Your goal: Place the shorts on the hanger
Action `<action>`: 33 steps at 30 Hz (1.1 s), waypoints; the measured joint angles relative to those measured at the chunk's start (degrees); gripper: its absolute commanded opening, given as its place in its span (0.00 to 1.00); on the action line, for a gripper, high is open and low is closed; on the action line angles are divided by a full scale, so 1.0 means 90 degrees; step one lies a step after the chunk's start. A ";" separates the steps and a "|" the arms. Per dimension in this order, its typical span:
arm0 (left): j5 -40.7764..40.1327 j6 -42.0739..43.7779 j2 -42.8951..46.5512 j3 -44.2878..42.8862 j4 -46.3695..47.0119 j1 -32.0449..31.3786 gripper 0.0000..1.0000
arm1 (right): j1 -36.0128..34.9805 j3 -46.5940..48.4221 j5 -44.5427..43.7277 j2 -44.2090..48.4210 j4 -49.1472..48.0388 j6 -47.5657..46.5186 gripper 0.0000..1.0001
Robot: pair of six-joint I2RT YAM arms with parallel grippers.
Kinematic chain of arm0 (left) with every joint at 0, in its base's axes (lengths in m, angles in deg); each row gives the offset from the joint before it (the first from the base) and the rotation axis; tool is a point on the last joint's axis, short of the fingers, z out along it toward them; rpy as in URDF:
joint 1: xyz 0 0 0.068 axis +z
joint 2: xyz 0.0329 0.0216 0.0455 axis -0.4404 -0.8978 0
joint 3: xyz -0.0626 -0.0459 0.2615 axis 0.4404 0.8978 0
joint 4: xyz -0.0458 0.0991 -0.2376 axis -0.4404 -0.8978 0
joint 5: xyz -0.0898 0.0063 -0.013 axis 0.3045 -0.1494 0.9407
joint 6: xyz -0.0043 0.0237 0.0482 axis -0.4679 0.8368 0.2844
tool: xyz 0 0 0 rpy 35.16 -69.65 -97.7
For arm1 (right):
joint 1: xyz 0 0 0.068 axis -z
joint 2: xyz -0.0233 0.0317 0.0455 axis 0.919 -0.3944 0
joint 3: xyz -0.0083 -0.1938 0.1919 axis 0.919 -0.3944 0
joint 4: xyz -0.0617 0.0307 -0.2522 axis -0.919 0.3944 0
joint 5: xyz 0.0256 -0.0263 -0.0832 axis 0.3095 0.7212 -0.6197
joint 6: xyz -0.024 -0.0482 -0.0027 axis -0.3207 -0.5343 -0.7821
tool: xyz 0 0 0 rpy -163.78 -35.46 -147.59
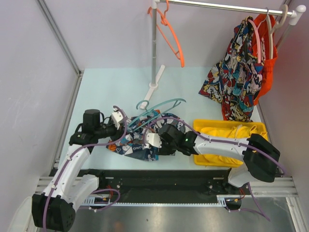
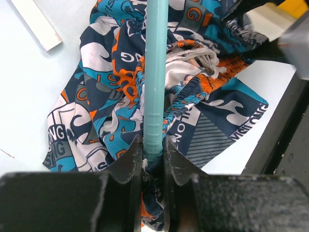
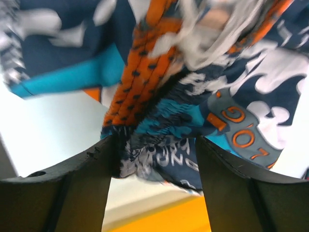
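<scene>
The shorts lie bunched on the pale table between both arms, in a navy, teal, orange and white print. The teal hanger rests across them, its hook toward the back. My left gripper is at the shorts' left edge. In the left wrist view it is shut on the hanger's bar, with a fold of the shorts caught in the jaws below it. My right gripper is on the shorts' right side. In its own view it stands open around the gathered waistband.
A yellow bin holding a plain yellow garment sits at the right, beside my right forearm. At the back a rack pole carries an orange hanger. Comic-print shorts hang at the back right.
</scene>
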 measured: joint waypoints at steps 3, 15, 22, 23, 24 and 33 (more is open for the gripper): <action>0.0075 0.0002 -0.0002 0.0000 -0.0022 0.0061 0.00 | 0.0085 -0.0194 -0.0253 -0.0046 -0.0044 -0.0146 0.60; 0.0488 0.0136 -0.0005 -0.0102 -0.0571 0.0449 0.00 | 0.1800 -0.0223 -0.0253 0.0243 -0.0155 0.0046 0.00; 0.0947 0.0580 -0.0124 -0.0233 -0.0971 0.1166 0.00 | 0.2460 -0.0223 0.0697 0.0962 -0.0109 0.0549 0.00; 0.1032 0.0695 -0.0158 -0.0267 -0.1059 0.1309 0.00 | 0.2562 -0.0223 0.0840 0.1013 -0.0100 0.0619 0.00; 0.1158 0.0823 -0.0182 -0.0299 -0.1158 0.1450 0.00 | 0.2650 -0.0223 0.0959 0.1035 -0.0095 0.0675 0.00; 0.2232 0.1967 -0.0299 -0.0517 -0.2200 0.2492 0.00 | 0.3735 -0.0219 0.2200 0.1035 0.0092 0.1389 0.00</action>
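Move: The slack right end of the shorts' waistband lies almost between the right hand's open fingers, about 2 cm ahead and 2 cm below. From that hand the hanger's raised free end is roughly 16 cm ahead, 8 cm right and 11 cm higher, and the yellow tray's middle some 30 cm right and 3 cm ahead, about 5 cm lower. From the left hand, which already pinches the other hanger arm and waistband end, the slack end lies about 17 cm right, 2 cm back and 8 cm below. The right hand sweeps to its right and forward, about 11 and 9 cm, under the hanger's free end and towards the tray, dipping a centimetre and then rising some 4 cm; its fingers close in the first half on the waistband's right end and keep the pinch as the wrist turns clockwise some 30 degrees and also rolls. The left hand keeps its hold on the hanger and the shorts' other end and, mainly in the second half, draws about 4 cm left, rising and backing slightly, so that the two hands pull apart along the waistband. ##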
